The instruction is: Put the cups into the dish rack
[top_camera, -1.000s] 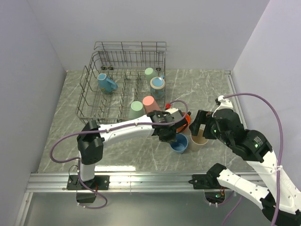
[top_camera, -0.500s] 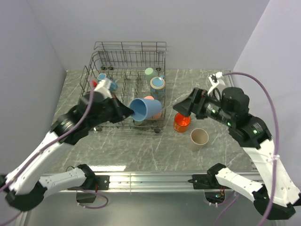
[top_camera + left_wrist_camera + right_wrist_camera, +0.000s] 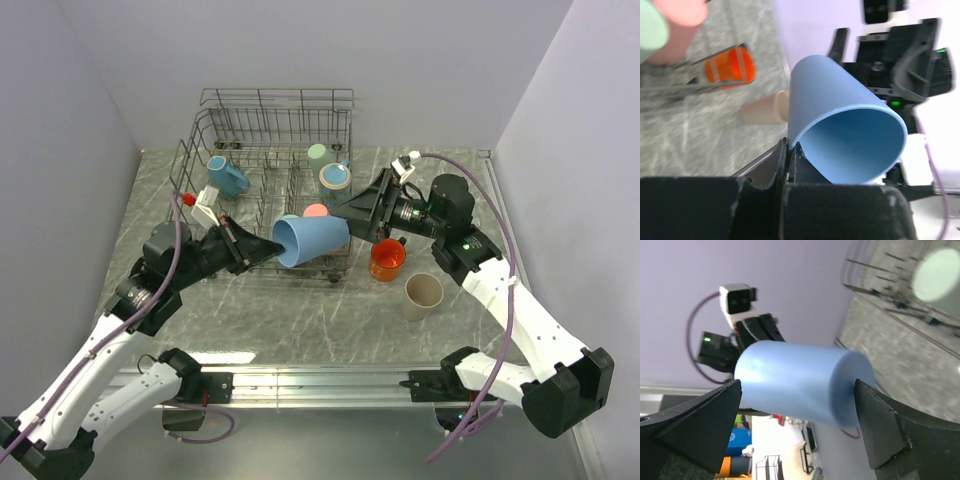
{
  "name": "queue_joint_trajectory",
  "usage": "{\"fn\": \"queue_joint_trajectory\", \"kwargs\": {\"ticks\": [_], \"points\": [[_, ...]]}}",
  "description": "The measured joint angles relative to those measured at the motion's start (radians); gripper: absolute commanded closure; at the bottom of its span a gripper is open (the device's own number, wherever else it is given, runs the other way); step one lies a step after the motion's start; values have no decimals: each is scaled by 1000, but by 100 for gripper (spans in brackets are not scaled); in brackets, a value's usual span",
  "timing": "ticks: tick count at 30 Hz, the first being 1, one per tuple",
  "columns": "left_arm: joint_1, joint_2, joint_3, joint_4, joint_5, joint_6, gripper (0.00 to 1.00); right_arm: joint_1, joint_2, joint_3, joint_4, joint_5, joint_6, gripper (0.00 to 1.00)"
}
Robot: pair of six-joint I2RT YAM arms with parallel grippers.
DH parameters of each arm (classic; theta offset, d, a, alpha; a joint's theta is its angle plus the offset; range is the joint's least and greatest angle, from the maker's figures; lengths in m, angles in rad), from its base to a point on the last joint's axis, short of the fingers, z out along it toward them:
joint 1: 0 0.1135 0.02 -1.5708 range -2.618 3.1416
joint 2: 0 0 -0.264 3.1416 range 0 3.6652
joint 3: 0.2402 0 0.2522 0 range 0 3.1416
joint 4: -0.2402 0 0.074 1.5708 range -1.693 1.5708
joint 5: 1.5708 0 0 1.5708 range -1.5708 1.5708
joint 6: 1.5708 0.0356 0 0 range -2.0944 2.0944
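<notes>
My left gripper (image 3: pixel 258 250) (image 3: pixel 788 150) is shut on the rim of a blue cup (image 3: pixel 312 240) (image 3: pixel 840 115). It holds the cup on its side in the air over the front right of the grey wire dish rack (image 3: pixel 200 170). My right gripper (image 3: pixel 348 213) (image 3: pixel 797 383) is wide open, its fingers either side of the blue cup (image 3: pixel 800 380) near its base. In the rack are a blue mug (image 3: pixel 226 177), a pale green cup (image 3: pixel 317 153), a blue cup with a beige rim (image 3: pixel 335 180) and a partly hidden pink cup (image 3: pixel 316 211).
An orange cup (image 3: pixel 386 260) and a beige cup (image 3: pixel 424 292) stand on the marble table right of the rack. Both show in the left wrist view, the orange cup (image 3: pixel 730 65) and the beige cup (image 3: pixel 762 109). Walls close in left, back and right.
The left gripper picked the blue cup off the table and carried it up to the rack's front. The right gripper swung left until its open fingers flanked the cup.
</notes>
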Motion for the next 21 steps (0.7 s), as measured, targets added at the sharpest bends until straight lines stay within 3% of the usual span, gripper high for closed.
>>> {"fn": "queue_joint_trajectory", "kwargs": {"ticks": [7, 12, 21], "points": [[5, -43, -4, 134, 50, -30, 100, -3, 0, 0, 99, -17, 56, 0], [11, -35, -3, 150, 70, -28, 100, -3, 5, 5, 98, -16, 66, 0], [17, -26, -13, 233, 70, -39, 100, 19, 14, -15, 243, -13, 195, 3]]}}
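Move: Between the two hands hangs the blue cup, its rim pinched in the left fingers; the cup's middle lies about 6 cm right of the left hand, 3 cm ahead and 2 cm higher. From the open right hand it is some 5 cm left, 2 cm back and 1 cm lower. Well below, counted from the right hand, stand the pink cup 8 cm ahead and 3 left, the green cup 7 ahead and 10 left, and the orange mug 3 ahead and 12 right. Carrying the pinched blue cup up by about 5 cm, the left hand tips its fingers up to nearly level, some 15 degrees, its grip staying shut. The right hand climbs alongside, roughly 4 cm, easing about 1 cm left towards the cup's closed end late on and tilting its fingers up nearly 10 degrees; its jaws stay wide open around that end's line, without a grip yet. ##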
